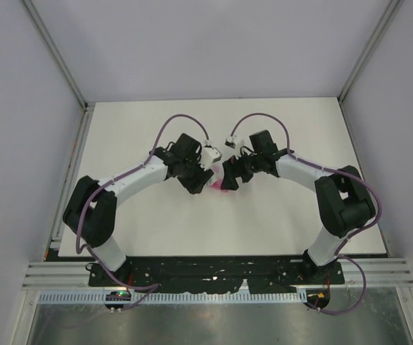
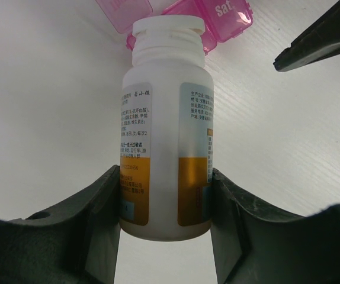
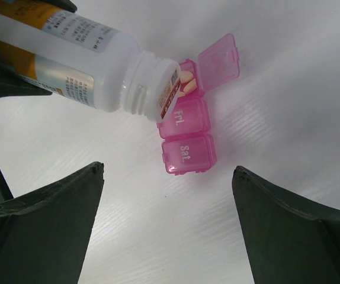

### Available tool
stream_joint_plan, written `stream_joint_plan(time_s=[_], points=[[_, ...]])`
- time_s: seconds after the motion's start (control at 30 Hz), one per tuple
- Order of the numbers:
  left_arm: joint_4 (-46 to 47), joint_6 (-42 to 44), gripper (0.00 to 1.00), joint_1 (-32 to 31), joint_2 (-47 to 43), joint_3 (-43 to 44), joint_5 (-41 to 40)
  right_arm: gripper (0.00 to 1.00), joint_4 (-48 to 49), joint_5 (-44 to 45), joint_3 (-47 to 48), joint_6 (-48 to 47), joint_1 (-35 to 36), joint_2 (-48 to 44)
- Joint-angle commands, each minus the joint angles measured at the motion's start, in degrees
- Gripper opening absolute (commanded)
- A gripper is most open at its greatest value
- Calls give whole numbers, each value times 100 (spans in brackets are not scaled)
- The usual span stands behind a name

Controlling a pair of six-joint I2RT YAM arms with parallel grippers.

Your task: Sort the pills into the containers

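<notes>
A white bottle (image 2: 165, 136) with an orange label sits between the fingers of my left gripper (image 2: 165, 219), which is shut on its lower body. The bottle (image 3: 87, 65) is tipped, and its capped mouth is at the pink containers strip (image 3: 188, 148). The strip's end compartment has its lid (image 3: 220, 59) up, and pale pills (image 3: 186, 83) lie inside it. The compartments marked Fri and Sat are closed. My right gripper (image 3: 167, 169) hangs open just short of the Sat end and touches nothing. From above, both grippers meet over the pink strip (image 1: 217, 187) at mid-table.
The white table (image 1: 278, 215) stretches round the two arms, bounded by grey walls and a metal frame post (image 1: 57, 57) on the left. One dark right finger (image 2: 318, 38) juts into the left wrist view beside the containers strip (image 2: 229, 15).
</notes>
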Motion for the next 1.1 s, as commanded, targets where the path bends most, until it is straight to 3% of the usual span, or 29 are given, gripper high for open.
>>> stream_joint_plan(time_s=[0.0,1.07], points=[[420,-73,0,56,-433,-105,255,93,400,-459,13,193,-8,-351],[2011,-495,0,557,-1093,-1248,1494,90,567,-1320,601,404,-17,-61]])
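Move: The left hand grips the bottle near its base, neck end towards the right; the pink pill box lies about 6 cm to this hand's right, 2 cm farther out and 7 cm below. From the empty right hand, the bottle's middle is roughly 6 cm left, 1 cm back and 1 cm higher, while the pill box sits some 3 cm left, level fore and aft, and 6 cm below. Left still pinches the bottle, tipping its neck up 15 degrees; open right rises about 5 cm and leftwards. ##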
